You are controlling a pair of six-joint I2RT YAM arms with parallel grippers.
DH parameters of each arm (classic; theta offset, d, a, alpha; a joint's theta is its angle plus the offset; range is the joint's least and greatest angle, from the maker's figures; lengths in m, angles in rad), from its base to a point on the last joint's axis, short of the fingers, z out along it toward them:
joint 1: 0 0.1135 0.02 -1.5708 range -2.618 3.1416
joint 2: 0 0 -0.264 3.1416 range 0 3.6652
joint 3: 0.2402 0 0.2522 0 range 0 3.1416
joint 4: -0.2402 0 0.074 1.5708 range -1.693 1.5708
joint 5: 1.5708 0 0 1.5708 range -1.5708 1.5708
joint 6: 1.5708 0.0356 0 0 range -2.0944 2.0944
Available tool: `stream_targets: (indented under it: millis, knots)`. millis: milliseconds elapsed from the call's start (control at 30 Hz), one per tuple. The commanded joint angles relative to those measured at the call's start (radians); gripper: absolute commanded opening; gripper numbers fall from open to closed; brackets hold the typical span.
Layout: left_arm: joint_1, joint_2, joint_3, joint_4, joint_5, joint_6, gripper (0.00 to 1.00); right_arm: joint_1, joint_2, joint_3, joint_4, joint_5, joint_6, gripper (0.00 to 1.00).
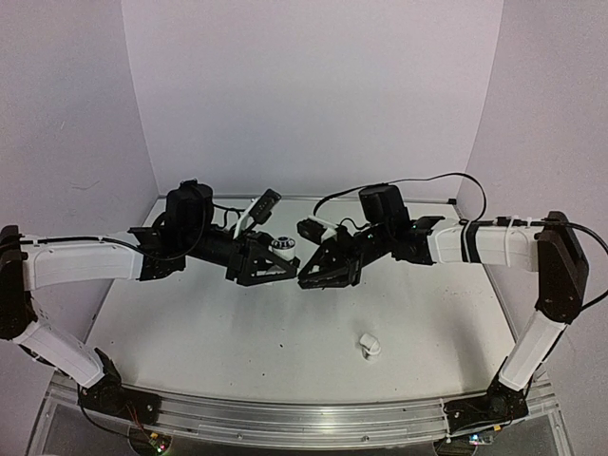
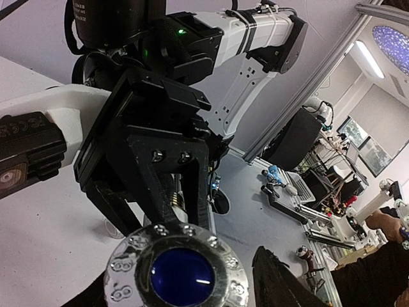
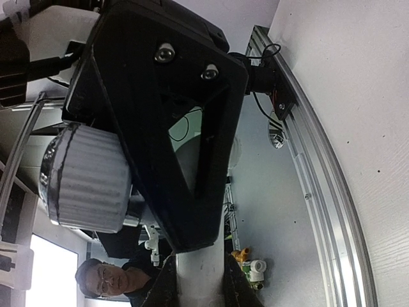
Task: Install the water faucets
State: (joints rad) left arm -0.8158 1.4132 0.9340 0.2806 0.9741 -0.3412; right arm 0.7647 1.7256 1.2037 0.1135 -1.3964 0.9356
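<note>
One of the water faucets hangs above the table's middle, between both arms. Its silvery knob with a blue cap (image 1: 282, 245) fills the foreground of the left wrist view (image 2: 182, 276). My left gripper (image 1: 285, 258) (image 2: 185, 281) stands round this knob, with a gap still showing beside its right finger (image 2: 278, 284). My right gripper (image 1: 306, 274) (image 3: 199, 275) is shut on the faucet's pale pipe (image 3: 199, 288). The knob's ribbed white side (image 3: 89, 179) shows beside the left gripper's black fingers (image 3: 166, 128). A second small white faucet part (image 1: 369, 344) lies on the table, nearer the front.
White walls close the table at the back and both sides. An aluminium rail (image 1: 304, 418) runs along the front edge between the arm bases. Cables loop over both wrists. Past the rail, small white and yellow fittings (image 3: 255, 268) lie on a grey tabletop.
</note>
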Motion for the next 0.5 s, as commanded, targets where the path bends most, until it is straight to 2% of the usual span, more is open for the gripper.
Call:
stream_targets:
  millis: [0, 100, 267, 367, 467]
  knots:
    - [-0.011, -0.001, 0.006, 0.074, 0.04, -0.01, 0.63, 0.001, -0.01, 0.045, 0.069, 0.015, 0.02, 0.0]
    - [-0.013, 0.003, 0.004, 0.076, 0.048, -0.013, 0.62, 0.001, -0.012, 0.043, 0.085, 0.016, 0.036, 0.0]
    - [-0.014, 0.003, -0.015, 0.08, 0.036, -0.004, 0.5, 0.001, -0.024, 0.033, 0.132, 0.017, 0.078, 0.0]
    - [-0.014, -0.005, -0.022, 0.082, 0.012, 0.004, 0.37, 0.0, -0.03, 0.025, 0.149, 0.021, 0.094, 0.0]
    - [-0.017, -0.02, -0.026, 0.083, 0.001, 0.013, 0.36, 0.002, -0.033, 0.016, 0.172, 0.025, 0.112, 0.0]
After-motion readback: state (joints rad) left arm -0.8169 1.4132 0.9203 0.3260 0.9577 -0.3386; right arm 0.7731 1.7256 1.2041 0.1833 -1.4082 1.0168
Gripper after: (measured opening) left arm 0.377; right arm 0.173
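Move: Around the faucet body, below its blue-centred knob, the left hand already has its half-open fingers, with the body's middle about 1 cm to its right. The knob sits roughly 4 cm above that hand, 1 cm ahead and 1 cm to the left. The right hand holds the faucet's pipe end, so the body's middle lies some 3 cm to its left and 1 cm ahead and above. The loose white fitting is on the table about 13 cm to its right, 3 cm back and 25 cm below. Closing by roughly a quarter of their full opening, the left fingers narrow around the faucet body beneath the knob while that hand stays almost in place. The right hand keeps its grip on the pipe end and eases up about 1 cm, hardly turning. Whether the left pads bear on the body can't be seen. ##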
